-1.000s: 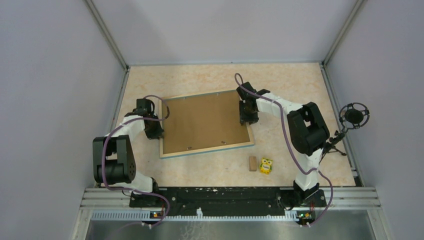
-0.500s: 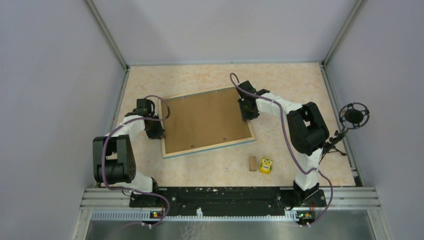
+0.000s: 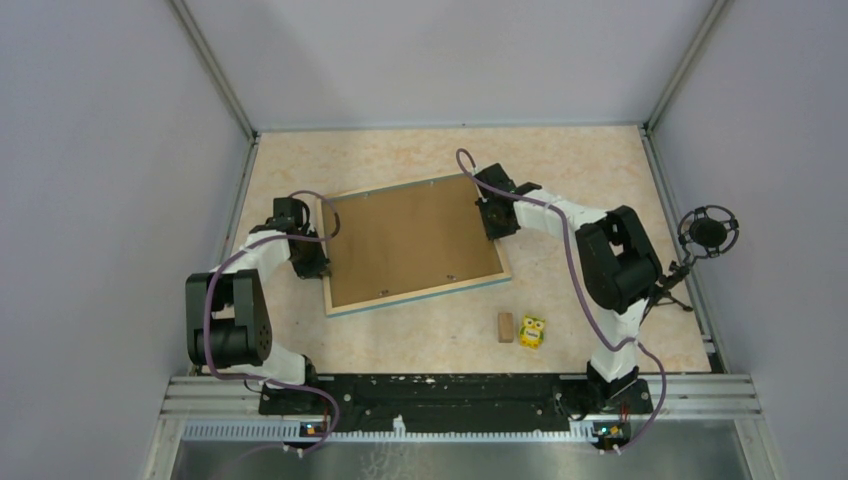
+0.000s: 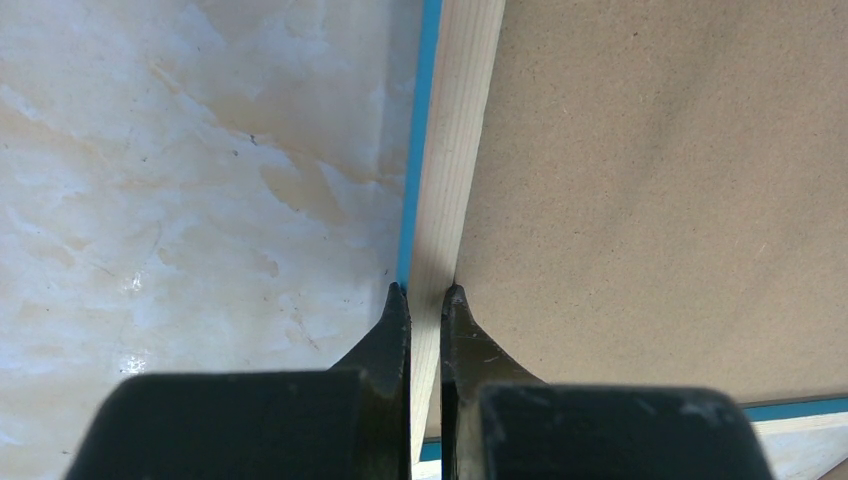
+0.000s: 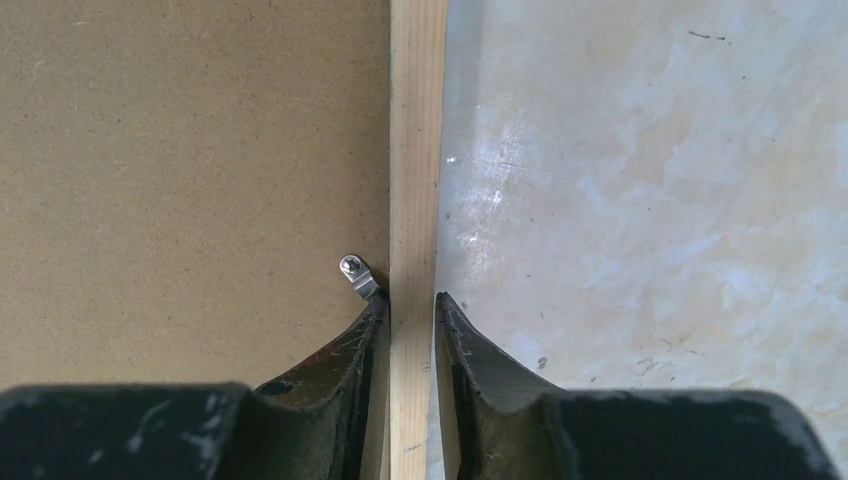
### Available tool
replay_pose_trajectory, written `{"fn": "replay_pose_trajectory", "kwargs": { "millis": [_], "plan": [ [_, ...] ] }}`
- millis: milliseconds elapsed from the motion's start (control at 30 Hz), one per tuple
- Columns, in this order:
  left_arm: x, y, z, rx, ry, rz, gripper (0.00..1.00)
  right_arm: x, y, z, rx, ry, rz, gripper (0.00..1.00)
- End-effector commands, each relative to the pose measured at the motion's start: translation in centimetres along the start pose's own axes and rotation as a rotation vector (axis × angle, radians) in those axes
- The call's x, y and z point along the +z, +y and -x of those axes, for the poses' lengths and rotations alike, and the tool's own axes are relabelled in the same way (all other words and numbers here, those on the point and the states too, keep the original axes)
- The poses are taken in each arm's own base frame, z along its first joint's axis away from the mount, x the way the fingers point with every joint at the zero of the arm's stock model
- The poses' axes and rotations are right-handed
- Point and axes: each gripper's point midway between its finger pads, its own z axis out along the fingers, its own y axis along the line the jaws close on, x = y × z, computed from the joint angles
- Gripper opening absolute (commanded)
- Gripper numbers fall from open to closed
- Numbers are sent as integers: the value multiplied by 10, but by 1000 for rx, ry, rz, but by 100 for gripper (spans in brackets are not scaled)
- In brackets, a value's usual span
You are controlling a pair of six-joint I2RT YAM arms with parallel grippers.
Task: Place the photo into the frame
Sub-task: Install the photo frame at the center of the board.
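Observation:
The frame (image 3: pixel 415 298) lies face down on the table, light wood rails with a blue outer edge around a brown backing board (image 3: pixel 410 240). My left gripper (image 3: pixel 312 262) is shut on the left rail (image 4: pixel 455 150), one fingertip (image 4: pixel 398 300) at the blue edge and the other on the board side. My right gripper (image 3: pixel 492 222) stands astride the right rail (image 5: pixel 417 150). Its jaws are narrowly open: the inner finger (image 5: pixel 368 330) touches the wood, and a thin gap shows at the outer one. A small metal clip (image 5: pixel 357 274) sits by that inner finger. The photo is out of view.
A small wooden block (image 3: pixel 505 327) and a yellow toy (image 3: pixel 531 332) lie near the front right of the table. A microphone on a stand (image 3: pixel 708 232) is at the right edge. Grey walls close in the left, back and right sides.
The frame has turned slightly, its right end swinging toward the back. My right gripper moved back along the right rail and its jaws narrowed. The left gripper stayed shut on the left rail.

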Motion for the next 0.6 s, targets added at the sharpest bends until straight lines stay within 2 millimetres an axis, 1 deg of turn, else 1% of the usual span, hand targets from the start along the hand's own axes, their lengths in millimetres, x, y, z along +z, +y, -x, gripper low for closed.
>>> {"fn": "replay_pose_trajectory", "kwargs": {
  "millis": [0,100,233,300,367,433,567],
  "plan": [
    [4,6,2,-47,-7,31,0,-8,-2,5,6,-17,-8,23],
    [4,5,1,-48,-5,28,0,-10,-1,2,13,-8,-2,25],
    [4,5,2,-47,-6,27,0,-19,0,2,29,-20,19,31],
    [5,5,1,-48,-3,27,0,-25,3,3,36,-32,41,36],
    [4,4,1,-46,-1,24,0,-28,5,4,39,-49,60,44],
    [4,5,2,-47,-3,26,0,-27,6,5,35,-60,64,50],
    [4,4,1,-46,-3,24,0,-19,-1,10,27,-49,9,52]
  ]
}}
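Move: The photo frame's right rail lies right between my right fingertips. The nearest metal clip is roughly 2 cm to their left and 1 cm ahead; the frame's near right corner is about 10 cm back and 3 cm right. Farther back, some 22 cm, lies the small wooden block, 2 cm right. From my left hand, shut on the left rail, that part of the right rail is around 31 cm right and 9 cm ahead. I let go of the right rail, spreading my already slackened right fingers to about half open, one tip over the backing board and the other over the table. As they part I draw that hand back about 1.5 cm along the rail, away from the clip, hardly rising. My left hand stays put and keeps its pinch on the left rail. ##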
